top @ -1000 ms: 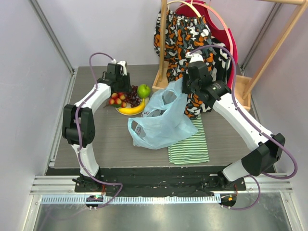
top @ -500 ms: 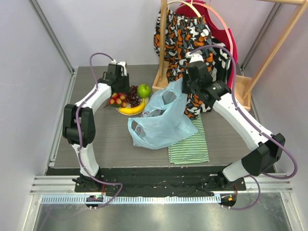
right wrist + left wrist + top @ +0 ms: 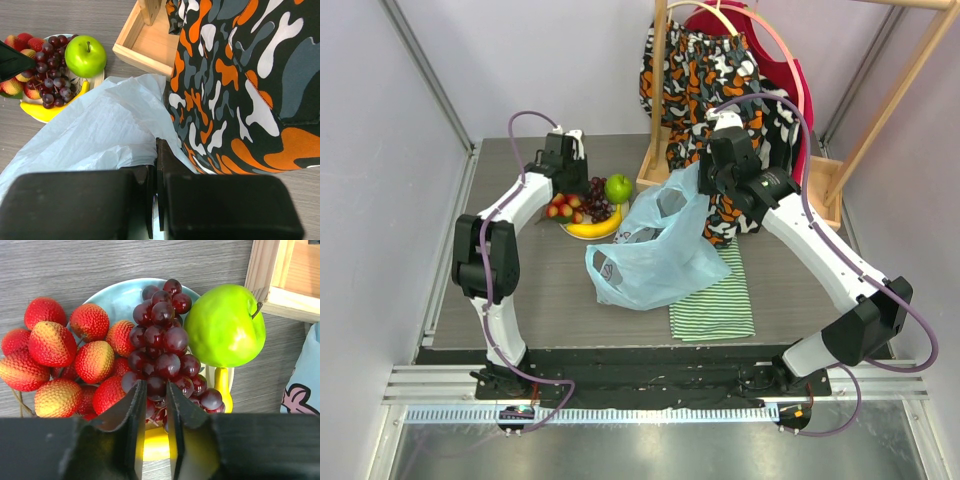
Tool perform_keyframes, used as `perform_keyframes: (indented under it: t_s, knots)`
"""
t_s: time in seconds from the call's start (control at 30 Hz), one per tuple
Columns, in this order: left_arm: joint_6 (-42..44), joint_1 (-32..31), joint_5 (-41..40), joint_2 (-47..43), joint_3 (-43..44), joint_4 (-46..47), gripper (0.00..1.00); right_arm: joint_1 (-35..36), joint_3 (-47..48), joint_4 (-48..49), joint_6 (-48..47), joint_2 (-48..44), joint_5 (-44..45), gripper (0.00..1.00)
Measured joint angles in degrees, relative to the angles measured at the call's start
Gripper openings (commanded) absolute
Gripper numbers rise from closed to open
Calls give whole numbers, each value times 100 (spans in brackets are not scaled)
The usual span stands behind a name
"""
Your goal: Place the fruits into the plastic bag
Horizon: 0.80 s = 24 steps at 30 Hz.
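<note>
On the pale plate (image 3: 117, 297) lie the fruits: dark purple grapes (image 3: 162, 347), a green apple (image 3: 225, 325), red lychees (image 3: 60, 350) and a yellow banana (image 3: 592, 228) along its near edge. My left gripper (image 3: 155, 390) reaches down over the plate, its jaws narrow and pinching a grape at the near end of the bunch. The light-blue plastic bag (image 3: 655, 255) lies right of the plate. My right gripper (image 3: 156, 150) is shut on the bag's upper edge and holds that edge up, so the bag (image 3: 100, 130) slopes down toward the plate.
A green-and-white striped cloth (image 3: 715, 300) lies under the bag's right side. A wooden rack (image 3: 660, 100) stands at the back, its base frame (image 3: 280, 280) close behind the apple. An orange, black and white garment (image 3: 240, 75) hangs beside my right gripper.
My left gripper's jaws have narrowed round the grapes. Both arms, the bag and the fruit have stayed where they were.
</note>
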Motion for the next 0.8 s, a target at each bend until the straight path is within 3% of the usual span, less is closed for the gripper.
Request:
perform_keyframes:
  t_s: [0.2,0.57,0.8]
  knots:
    - [-4,0,9,0,0,-2,1,-2,0,0,0,0,0,1]
    - [-61,0,326,-50,0,2,0,-2,0,0,2,0,0,1]
    - [-146,-4,426,-542,-205,140,0,-2,0,0,2,0,-7,1]
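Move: The left hand's open fingers are already down at the near end of the dark red grapes, whose middle is about 3 cm ahead, 1 cm to the right and 1 cm lower. The green apple sits some 5 cm ahead and 7 cm right, the red fruits about 2 cm ahead and 7 cm left, and the banana roughly 4 cm back and 1 cm right. From the right hand, the grapes are about 12 cm ahead, 22 cm left and 17 cm below. With the left hand first staying in place, its fingers close from about a quarter open to almost fully shut, pinching the grape bunch at its near end, seemingly by the stem. It then eases about 1 cm to the right and lifts, slowly and then faster, to about 4 cm up and 1 cm back, tilting only some five degrees, while the right hand stays put and keeps its pinch on the bag's rim. ##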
